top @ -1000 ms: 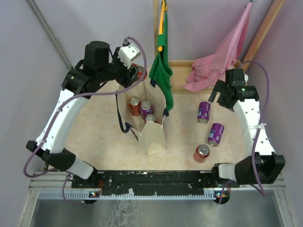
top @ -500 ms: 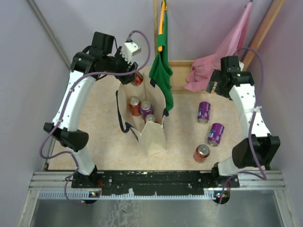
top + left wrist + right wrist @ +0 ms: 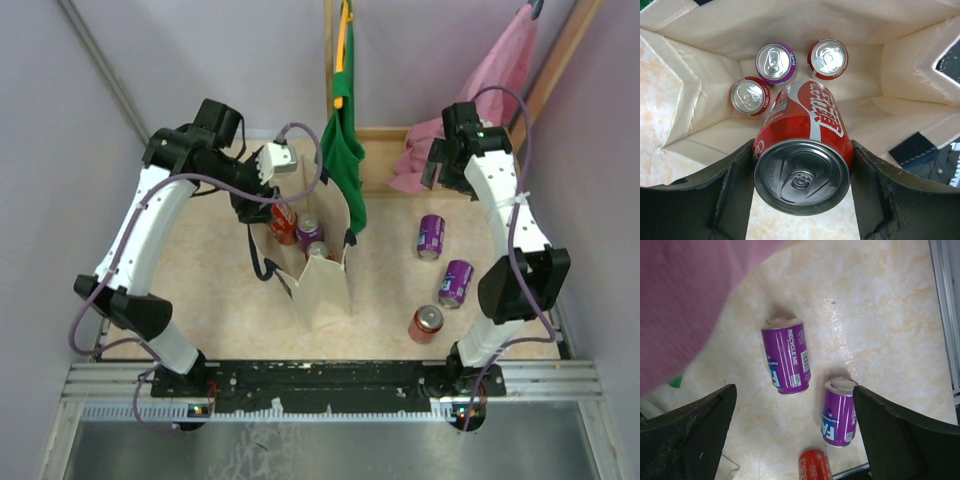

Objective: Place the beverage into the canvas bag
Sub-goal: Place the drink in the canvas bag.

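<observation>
The cream canvas bag (image 3: 325, 290) with navy handles stands open at the table's middle. My left gripper (image 3: 268, 205) hangs over its far-left rim, shut on a red cola can (image 3: 805, 150). That can points down into the bag (image 3: 700, 90), its top toward the camera. Three cans stand on the bag's floor: a red one (image 3: 750, 96), a purple one (image 3: 775, 62) and another red one (image 3: 827, 59). My right gripper (image 3: 437, 170) is open and empty, high over the back right by the pink cloth; its fingers (image 3: 690, 435) frame cans on the table.
On the table to the right lie two purple cans (image 3: 431, 236) (image 3: 456, 283), and a red can (image 3: 426, 323) stands nearer the front. A green cloth bag (image 3: 340, 150) and a pink cloth bag (image 3: 460, 130) hang from a wooden frame at the back. Walls stand close on both sides.
My left gripper has carried the red can from behind the bag forward over its opening. The right arm has swung back and left, toward the pink cloth bag.
</observation>
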`<action>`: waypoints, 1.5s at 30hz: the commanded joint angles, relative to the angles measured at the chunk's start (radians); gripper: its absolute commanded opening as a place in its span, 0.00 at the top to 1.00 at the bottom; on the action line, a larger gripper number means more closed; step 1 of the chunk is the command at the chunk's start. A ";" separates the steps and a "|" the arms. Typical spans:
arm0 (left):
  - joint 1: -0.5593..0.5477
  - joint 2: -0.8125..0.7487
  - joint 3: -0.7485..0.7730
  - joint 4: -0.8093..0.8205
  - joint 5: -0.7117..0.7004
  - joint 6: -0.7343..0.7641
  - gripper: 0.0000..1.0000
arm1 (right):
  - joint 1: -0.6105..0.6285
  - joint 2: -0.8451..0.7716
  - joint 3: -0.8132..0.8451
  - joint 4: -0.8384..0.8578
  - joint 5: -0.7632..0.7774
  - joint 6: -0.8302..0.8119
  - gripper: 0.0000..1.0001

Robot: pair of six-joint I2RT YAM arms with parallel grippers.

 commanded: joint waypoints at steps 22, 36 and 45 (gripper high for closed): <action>-0.098 0.109 -0.221 0.139 -0.103 0.222 1.00 | 0.007 -0.165 -0.229 0.160 0.029 0.041 0.01; -0.114 0.191 -0.245 0.191 -0.169 0.188 1.00 | 0.007 -0.160 -0.236 0.179 0.014 0.034 0.01; -0.142 0.198 -0.297 0.222 -0.204 0.157 1.00 | 0.007 -0.160 -0.255 0.184 0.009 0.027 0.01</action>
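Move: My left hand holds a red can at the mouth of the canvas bag. The free gap on the bag floor lies about 28 cm below this hand, 1 cm ahead and 2 cm to the right. Three cans stand in the bag, middles some 22 cm down: front red can 8 cm ahead, level sideways; purple can 7 ahead, 5 right; back red can level, 8 right. From my right hand the gap is about 7 cm back, 35 left and 20 below. I lower the red can about 15 cm into the canvas bag with my left hand, swinging forward about 5 cm, then back, then slightly forward again, ending 2–3 cm ahead and to the right. My left wrist turns some 20 degrees so the fingers point more steeply down, keeping their grip. My open right hand sinks and draws back a couple of centimetres, then waits. ##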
